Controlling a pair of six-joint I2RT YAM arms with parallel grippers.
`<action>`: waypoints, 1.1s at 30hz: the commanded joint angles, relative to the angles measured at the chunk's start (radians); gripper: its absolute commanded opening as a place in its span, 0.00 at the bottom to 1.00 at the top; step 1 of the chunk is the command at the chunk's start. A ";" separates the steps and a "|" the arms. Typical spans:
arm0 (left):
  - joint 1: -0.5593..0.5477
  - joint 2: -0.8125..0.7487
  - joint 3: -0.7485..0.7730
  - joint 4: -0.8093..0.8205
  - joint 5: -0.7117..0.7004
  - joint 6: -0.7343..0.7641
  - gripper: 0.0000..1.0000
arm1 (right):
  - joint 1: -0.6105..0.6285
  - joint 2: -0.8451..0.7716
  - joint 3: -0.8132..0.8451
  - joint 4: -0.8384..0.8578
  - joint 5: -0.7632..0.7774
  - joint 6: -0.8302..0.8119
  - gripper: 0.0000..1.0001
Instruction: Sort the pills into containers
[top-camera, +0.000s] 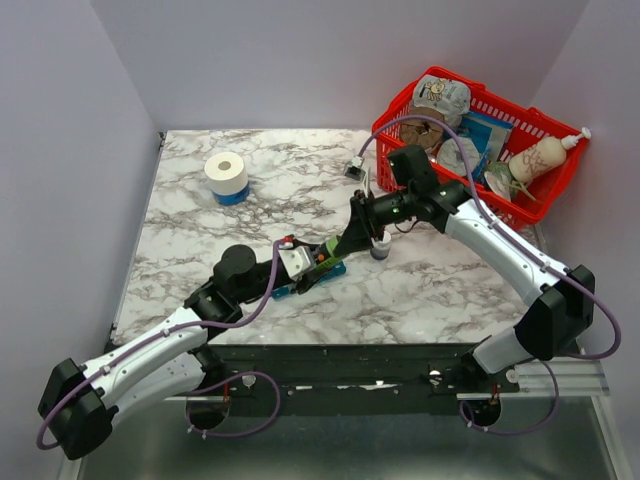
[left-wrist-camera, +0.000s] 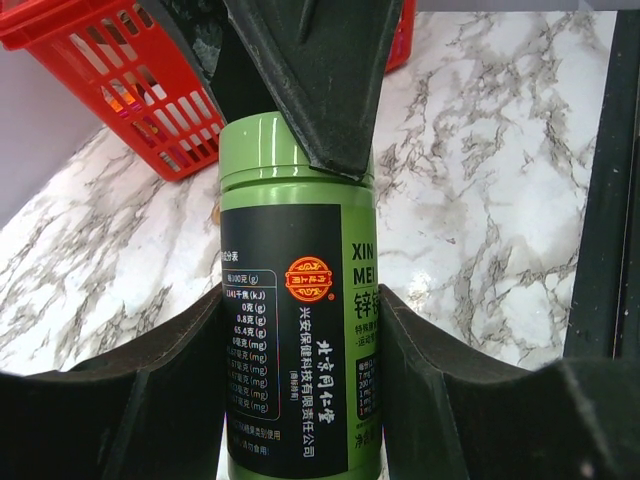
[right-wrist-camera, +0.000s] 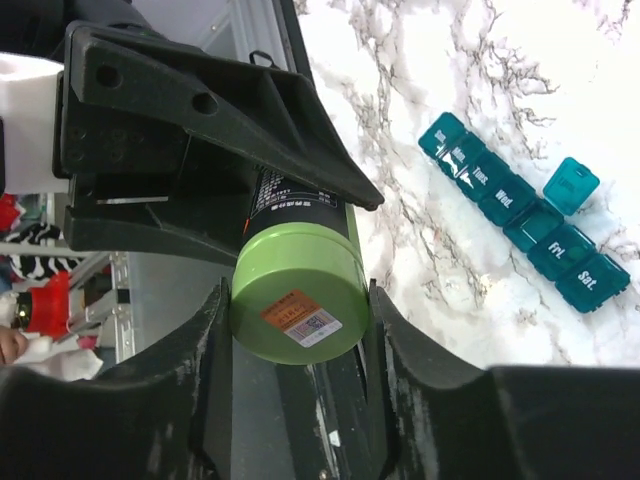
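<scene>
A green pill bottle (left-wrist-camera: 295, 330) with a black label is held off the table between both arms. My left gripper (left-wrist-camera: 300, 305) is shut on its body. My right gripper (right-wrist-camera: 295, 295) has its fingers pressed against both sides of the green cap (right-wrist-camera: 298, 290). From above the two grippers meet at the bottle (top-camera: 330, 250) in the middle of the table. The containers, a teal strip of day-marked compartments (right-wrist-camera: 520, 215), lie on the marble just below; one lid (right-wrist-camera: 572, 185) stands open. No pills show.
A red mesh basket (top-camera: 400, 105) full of packets stands at the back right. A white roll on a blue base (top-camera: 226, 175) sits back left. A small dark jar (top-camera: 380, 250) stands beside the grippers.
</scene>
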 joint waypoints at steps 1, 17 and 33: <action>0.011 -0.018 0.002 0.011 0.083 0.020 0.00 | 0.026 0.005 0.043 -0.039 -0.213 -0.125 0.16; 0.057 0.015 0.040 -0.067 0.240 -0.003 0.00 | 0.129 -0.038 0.149 -0.231 0.043 -1.046 0.61; 0.057 -0.031 0.011 0.028 0.071 -0.001 0.00 | 0.042 -0.108 -0.061 0.114 -0.047 0.010 1.00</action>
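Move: My left hand still holds the green bottle by its body, tipped towards my right hand. My right fingers are already shut around its cap, which sits right at that hand's point and about 5 cm right of, 2 cm ahead of and 2 cm above my left hand. From my right hand the pill organizer lies some 17 cm below, about 8 cm left and 5 cm back; the white jar is roughly 10 cm right and 4 cm ahead, some 14 cm down. I twist the cap with my right hand, rolling the wrist nearly 60 degrees counter-clockwise as seen looking along its fingers at the cap. Then I open those fingers wide, let go, and lift up and slightly back about 2 cm while rolling part of the way back. My left hand keeps its grip, drawing back 1–2 cm during the twist and then easing partly forward. ##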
